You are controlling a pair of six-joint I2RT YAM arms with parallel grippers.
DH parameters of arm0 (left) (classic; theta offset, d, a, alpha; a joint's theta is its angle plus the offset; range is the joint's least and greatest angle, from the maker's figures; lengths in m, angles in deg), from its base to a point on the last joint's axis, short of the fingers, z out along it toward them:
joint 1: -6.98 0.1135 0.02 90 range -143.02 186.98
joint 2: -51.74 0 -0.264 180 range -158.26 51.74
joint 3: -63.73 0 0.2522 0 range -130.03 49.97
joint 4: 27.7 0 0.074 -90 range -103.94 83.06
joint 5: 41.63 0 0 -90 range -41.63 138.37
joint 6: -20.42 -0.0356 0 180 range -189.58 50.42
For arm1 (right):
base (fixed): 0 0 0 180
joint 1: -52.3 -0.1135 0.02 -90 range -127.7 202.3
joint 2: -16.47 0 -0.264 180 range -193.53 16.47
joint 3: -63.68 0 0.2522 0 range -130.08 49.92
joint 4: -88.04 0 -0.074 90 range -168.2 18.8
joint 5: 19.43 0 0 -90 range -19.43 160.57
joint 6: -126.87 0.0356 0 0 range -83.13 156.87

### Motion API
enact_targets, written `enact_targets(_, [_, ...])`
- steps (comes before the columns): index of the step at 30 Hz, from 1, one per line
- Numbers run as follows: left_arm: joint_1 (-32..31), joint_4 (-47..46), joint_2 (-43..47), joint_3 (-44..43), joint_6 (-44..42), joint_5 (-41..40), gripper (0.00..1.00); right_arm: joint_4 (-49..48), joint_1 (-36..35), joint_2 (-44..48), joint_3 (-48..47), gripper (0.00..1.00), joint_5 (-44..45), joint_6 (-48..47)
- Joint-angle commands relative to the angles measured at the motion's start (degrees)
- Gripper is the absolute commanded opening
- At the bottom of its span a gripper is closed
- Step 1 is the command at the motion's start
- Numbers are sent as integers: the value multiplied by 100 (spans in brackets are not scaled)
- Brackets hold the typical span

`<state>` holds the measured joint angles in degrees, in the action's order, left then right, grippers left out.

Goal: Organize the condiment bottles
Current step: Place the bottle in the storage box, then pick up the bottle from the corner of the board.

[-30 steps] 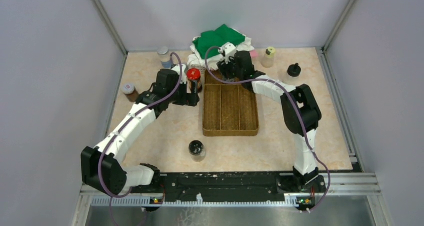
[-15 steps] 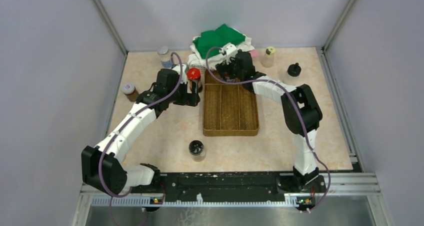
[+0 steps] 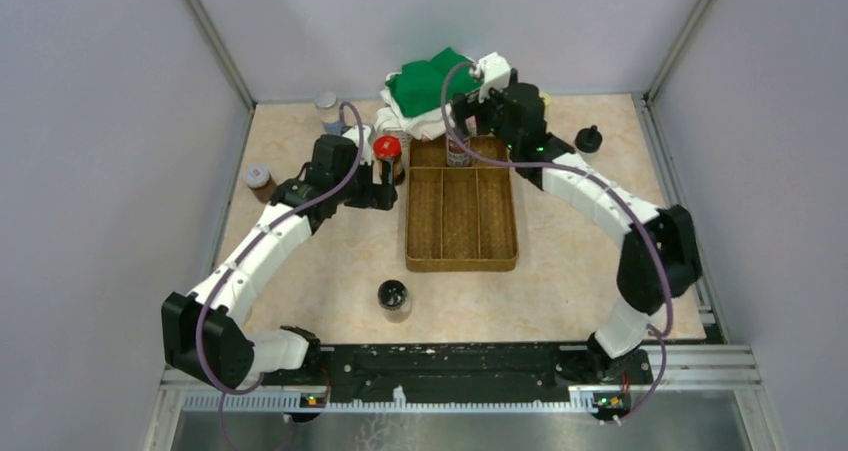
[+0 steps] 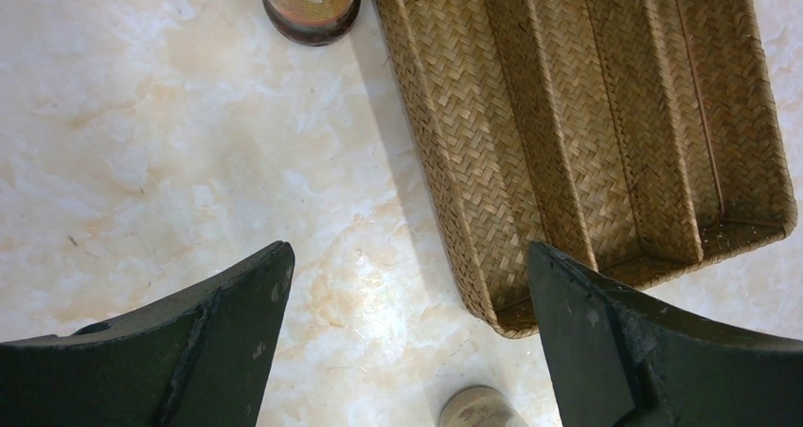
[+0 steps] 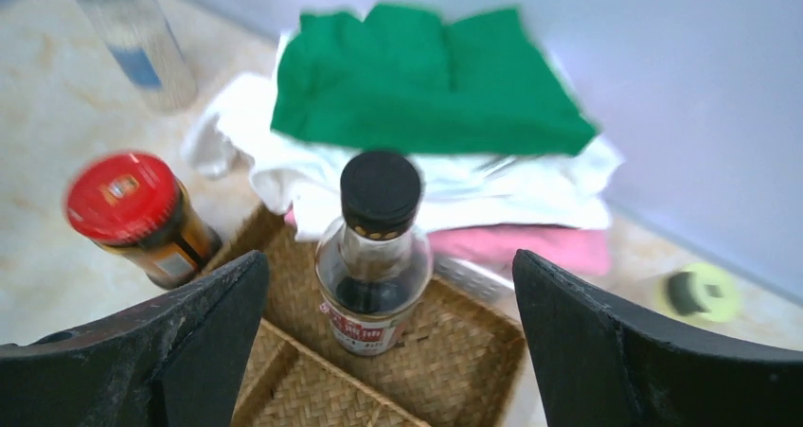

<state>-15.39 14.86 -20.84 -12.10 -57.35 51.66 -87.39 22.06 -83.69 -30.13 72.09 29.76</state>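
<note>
A tall clear black-capped, red-labelled bottle [image 3: 458, 151] [image 5: 377, 247] stands upright in the far end compartment of the brown woven tray [image 3: 462, 265] [image 5: 464, 351]. My right gripper [image 3: 475, 121] [image 5: 390, 257] is open and empty, hovering just to the right of and above that bottle without touching it. A red-lidded jar [image 3: 387, 149] [image 5: 128, 204] stands outside the tray's far left corner. My left gripper [image 3: 383, 186] [image 4: 407, 285] is open and empty, pointing down at the table beside the tray [image 4: 568, 115]. A black-lidded jar [image 3: 393, 298] [image 4: 310, 6] stands in front of the tray.
A grey-lidded clear bottle [image 3: 327, 111] [image 5: 133, 39], a pink-lidded jar [image 3: 258, 178], a black-capped bottle [image 3: 588, 139] and a yellow-lidded one [image 5: 701, 294] stand around the table. Green and white cloths [image 3: 435, 81] [image 5: 426, 77] are piled behind the tray. Grey walls enclose three sides.
My right gripper has lifted and drawn back toward the far right, leaving the tall bottle standing in the tray. The left arm has not moved.
</note>
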Motion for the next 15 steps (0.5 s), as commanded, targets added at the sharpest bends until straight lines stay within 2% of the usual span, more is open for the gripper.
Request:
enact_targets(1, [30, 107, 111, -757, -102, -274, 99, 259, -14, 1398, -40, 99, 578, 326])
enact_targets(6, [45, 555, 25, -1969, -272, -277, 99, 1033, 179, 2395, 364, 99, 1152, 632])
enact_targets(9, [57, 911, 139, -2506, -378, -619, 99, 1382, 331, 2971, 810, 99, 1257, 897])
enact_targets(15, [59, 1387, 943, -2536, -349, -1375, 99, 2047, 379, 4102, 1572, 99, 1430, 1115])
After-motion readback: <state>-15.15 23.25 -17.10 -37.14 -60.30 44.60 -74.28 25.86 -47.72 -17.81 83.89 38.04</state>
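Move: Standing upright in the storage box's far compartment, the bottle lies about 4 cm ahead and 3 cm left of the right hand, its middle some 13 cm lower. The red-capped jar is roughly 15 cm left of the bottle and 3 cm nearer the bases; the cloth basket is some 12 cm beyond the bottle. From the left hand the bottle is about 20 cm ahead, 15 cm right and 7 cm lower. Backing away from the already released bottle with fingers still wide open, the right hand climbs about 16 cm while drawing back and to its right, 12–13 cm each way, then sinks some 3 cm, turning clockwise about 15 degrees. The empty left hand rises some 18 cm almost straight up, away from the table beside the box, its open fingers tipping up about 20 degrees. ##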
